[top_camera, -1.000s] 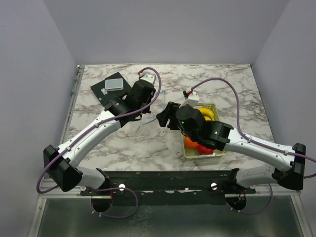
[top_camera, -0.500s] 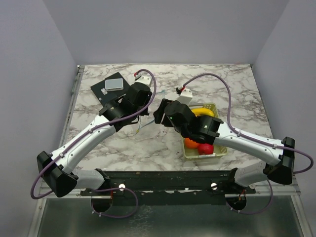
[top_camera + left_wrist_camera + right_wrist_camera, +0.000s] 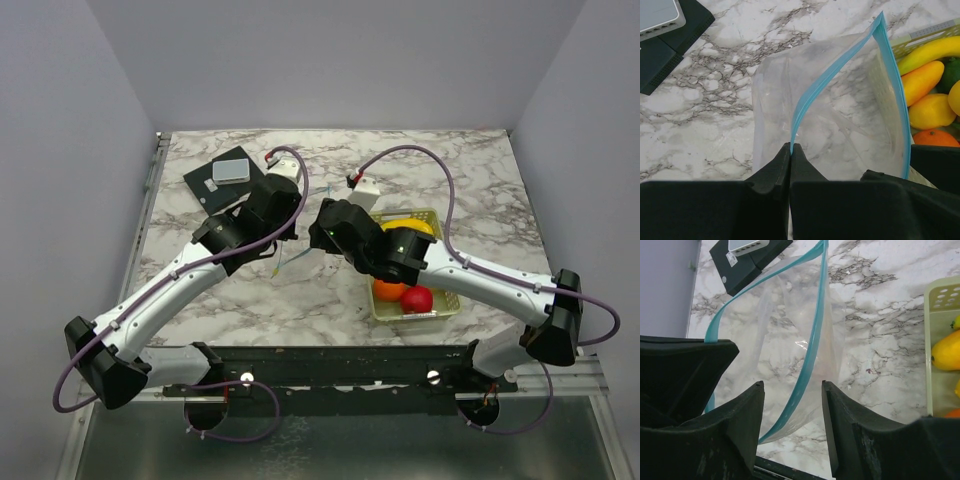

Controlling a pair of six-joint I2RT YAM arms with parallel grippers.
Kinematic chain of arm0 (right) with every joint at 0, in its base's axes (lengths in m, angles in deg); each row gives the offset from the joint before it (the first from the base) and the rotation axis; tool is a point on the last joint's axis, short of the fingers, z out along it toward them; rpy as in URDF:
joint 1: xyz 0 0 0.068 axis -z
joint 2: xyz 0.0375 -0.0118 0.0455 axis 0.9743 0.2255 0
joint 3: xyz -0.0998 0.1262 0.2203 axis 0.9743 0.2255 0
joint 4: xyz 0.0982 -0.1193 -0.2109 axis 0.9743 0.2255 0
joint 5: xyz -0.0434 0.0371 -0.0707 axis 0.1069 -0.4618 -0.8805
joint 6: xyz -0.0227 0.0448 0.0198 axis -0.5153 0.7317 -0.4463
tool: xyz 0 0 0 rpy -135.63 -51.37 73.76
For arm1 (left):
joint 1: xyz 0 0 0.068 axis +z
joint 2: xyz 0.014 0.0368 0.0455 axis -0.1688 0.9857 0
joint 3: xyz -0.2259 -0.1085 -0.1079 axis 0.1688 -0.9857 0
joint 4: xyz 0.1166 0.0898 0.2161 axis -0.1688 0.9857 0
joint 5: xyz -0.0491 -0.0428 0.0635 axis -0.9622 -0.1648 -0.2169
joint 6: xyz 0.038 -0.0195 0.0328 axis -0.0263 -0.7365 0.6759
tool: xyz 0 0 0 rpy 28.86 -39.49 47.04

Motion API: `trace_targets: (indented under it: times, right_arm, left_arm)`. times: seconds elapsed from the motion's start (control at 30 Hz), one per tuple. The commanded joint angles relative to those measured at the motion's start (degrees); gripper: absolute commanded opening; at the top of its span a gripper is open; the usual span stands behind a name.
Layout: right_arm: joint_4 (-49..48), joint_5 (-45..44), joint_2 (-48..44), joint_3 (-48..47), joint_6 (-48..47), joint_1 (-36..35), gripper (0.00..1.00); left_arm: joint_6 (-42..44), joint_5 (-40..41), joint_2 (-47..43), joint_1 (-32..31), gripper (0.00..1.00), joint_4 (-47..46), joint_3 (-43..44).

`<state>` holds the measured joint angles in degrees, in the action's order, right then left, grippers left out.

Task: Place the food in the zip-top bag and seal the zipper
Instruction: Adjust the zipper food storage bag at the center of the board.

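Observation:
My left gripper (image 3: 791, 146) is shut on the zipper (image 3: 812, 92), pinching one side of the light blue strip and holding the clear zip-top bag (image 3: 850, 115) up with its mouth open. My right gripper (image 3: 792, 387) is open, its fingers on either side of the other side of the zipper (image 3: 812, 347) without gripping it. From above, both grippers meet over the bag (image 3: 298, 245) at the table's middle. The food (image 3: 405, 290), yellow pieces, an orange ball and a red apple, lies in the pale green basket (image 3: 440, 310); it also shows in the left wrist view (image 3: 927, 92).
A black block with a grey device (image 3: 232, 172) on it lies at the back left. The basket sits just right of the bag, partly under my right arm. Marble table (image 3: 480, 180), walls on three sides.
My right arm has moved slightly left beside the bag's mouth. My left arm has shifted slightly toward the front with the bag in its grip.

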<state>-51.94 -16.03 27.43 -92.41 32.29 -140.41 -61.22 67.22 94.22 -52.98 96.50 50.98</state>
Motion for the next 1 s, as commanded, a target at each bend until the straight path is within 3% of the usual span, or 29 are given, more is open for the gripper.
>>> trace_targets:
  times: [0.0, 0.17, 0.4, 0.53, 0.8, 0.97]
  right_arm:
    - [1.4, -1.1, 1.9, -2.2, 1.3, 0.5, 0.53]
    - [1.4, -0.1, 2.9, -2.2, 1.8, 0.6, 0.43]
    - [0.8, 0.2, 3.1, -1.3, 1.8, 0.6, 0.02]
    - [0.0, 0.1, 2.9, -0.4, 1.3, 0.7, 0.01]
    - [-2.4, 1.6, 2.5, 1.8, 0.0, 0.7, 0.01]
    - [-2.4, 2.0, 3.0, 1.9, -0.7, 0.7, 0.01]
  left_arm:
    - [-0.9, 1.0, -2.1, -0.4, 0.00, 0.3, -1.0]
    - [-1.3, 1.6, -3.1, -0.3, 0.00, 0.3, -1.8]
    - [-1.4, 1.7, -4.4, -0.4, 0.00, 0.3, -3.5]
    - [-1.0, 1.8, -4.3, -0.4, 0.04, 0.5, -4.1]
    - [-0.6, 3.5, -2.6, -0.4, 0.29, 1.8, -2.7]
    - [0.0, 4.1, -1.0, -0.4, 0.32, 2.4, -1.1]
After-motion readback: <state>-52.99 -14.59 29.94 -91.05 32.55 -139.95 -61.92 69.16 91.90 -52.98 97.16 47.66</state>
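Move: The left fingers are already shut on the bag's left zipper lip. The right lip runs between the right gripper's open fingers, its nearest stretch about 1 cm below them, and roughly 6 cm right and 2 cm nearer the base from the left hand. From the right hand, the zipper's far corner is about 9 cm ahead and 2 cm right; the fruit basket stands about level with it, some 23 cm right and 17 cm lower. Shut the right gripper from half open onto the right zipper lip while sinking it about 2.5 cm, then keep the pinch. Meanwhile ease the left hand, still gripping, about 1.5 cm left and slightly back; once the right is shut, lower the left about 1 cm and open its fingers by a third, leaving the left lip between them. ##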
